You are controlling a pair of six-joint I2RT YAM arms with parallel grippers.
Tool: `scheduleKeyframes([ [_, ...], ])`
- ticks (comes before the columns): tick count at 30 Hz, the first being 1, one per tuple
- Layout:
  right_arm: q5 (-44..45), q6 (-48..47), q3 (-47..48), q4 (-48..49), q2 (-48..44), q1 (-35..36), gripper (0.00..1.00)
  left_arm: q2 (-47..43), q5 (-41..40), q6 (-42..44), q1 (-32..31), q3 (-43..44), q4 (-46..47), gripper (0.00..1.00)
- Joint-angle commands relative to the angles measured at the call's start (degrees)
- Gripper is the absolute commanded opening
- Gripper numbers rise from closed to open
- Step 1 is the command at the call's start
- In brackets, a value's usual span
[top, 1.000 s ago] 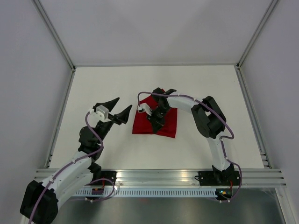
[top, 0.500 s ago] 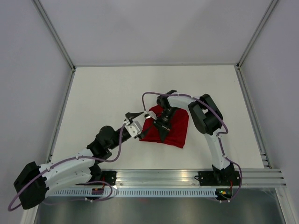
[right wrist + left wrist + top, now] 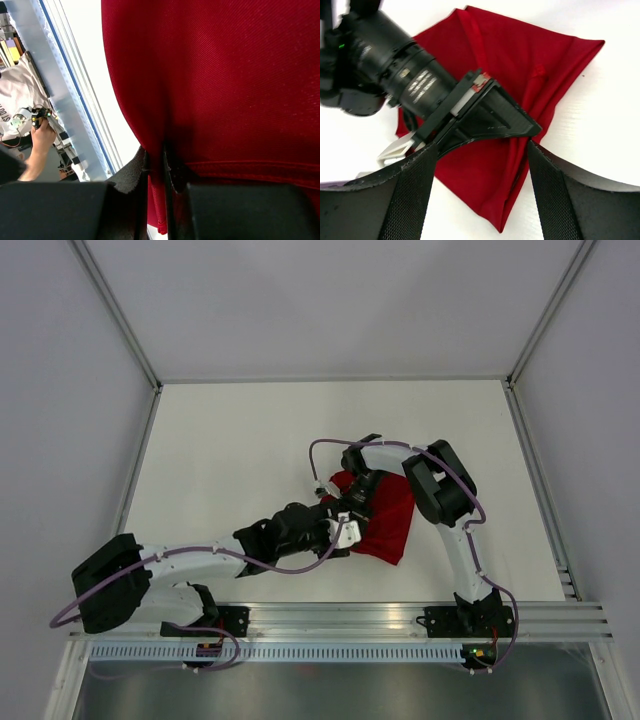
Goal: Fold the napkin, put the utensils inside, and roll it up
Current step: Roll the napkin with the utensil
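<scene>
The red napkin (image 3: 395, 518) lies bunched right of the table's middle. My right gripper (image 3: 357, 502) reaches down onto its left part and is shut on a fold of the cloth, which shows pinched between the pads (image 3: 131, 172) in the right wrist view, where the napkin (image 3: 225, 75) fills the middle and right of the frame. My left gripper (image 3: 342, 524) reaches across from the left and stands open. Its fingers (image 3: 410, 200) straddle the napkin's (image 3: 520, 65) near corner, higher than the right gripper (image 3: 490, 112), without touching the cloth. The utensils are out of view.
The white table (image 3: 230, 440) is bounded by grey walls at the back and sides. An aluminium rail (image 3: 340, 615) runs along the near edge. Beyond the rail (image 3: 65, 95), a person's hand (image 3: 42, 140) shows in the right wrist view.
My left arm has swung from the table's left side across to the napkin, still open. The right gripper has kept its hold, and the napkin has shifted right and bunched up.
</scene>
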Motion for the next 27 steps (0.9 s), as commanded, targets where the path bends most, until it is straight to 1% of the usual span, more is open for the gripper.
scheduleKeyframes([
  [1,14.2,-5.3,-2.6,11.1,4.6,-0.4,0.01,3.8,1.3,4.1,-2.0,5.5,-6.6,0.78],
  [3,14.0,-5.5,-2.7,11.2,4.5,-0.6,0.0,6.9,0.4,5.6,-3.0,6.5,-7.8,0.8],
  [9,13.8,-5.0,-3.7,12.4,3.7,-0.8,0.01,10.0,1.6,8.5,-3.6,7.3,-10.5,0.8],
  [12,13.7,-4.8,-2.7,11.8,4.6,-0.8,0.0,11.0,1.4,10.5,-3.6,6.1,-8.6,0.8],
  [16,13.8,-4.9,-2.4,11.7,4.8,-0.8,0.0,15.0,0.5,14.0,-3.7,5.4,-5.2,0.81],
  [21,13.9,-4.6,-2.1,11.8,5.1,-0.9,0.0,18.5,2.9,16.1,-3.7,7.5,-6.7,0.8],
  [24,14.0,-4.6,-2.3,11.8,5.0,-0.9,0.01,18.9,3.0,17.1,-3.6,7.3,-6.5,0.8],
  [27,14.0,-4.4,-2.0,11.7,5.3,-1.0,0.0,20.0,3.2,17.4,-3.5,7.7,-6.5,0.77],
])
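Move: The napkin's rolled edge, pinched in the right fingers, lies about 11 cm below the left hand, roughly 1 cm back and 2 cm to its right, with the right fingertips at that same spot. From the left hand, the roll's far-left end is some 3 cm ahead and 5 cm left; the napkin's near corner is about 10 cm back and 10 cm right, both some 12 cm down. The napkin's rolled edge, still pinched in the shut right fingers, is eased about 1 cm back and right. The left hand sinks about 9 cm towards it beside the right fingertips, drifting slightly back and right, tipping some 20 degrees to point more steeply down and turning a little clockwise. Its fingers stay wide open and end astride the edge; no touch on the cloth can be made out. ##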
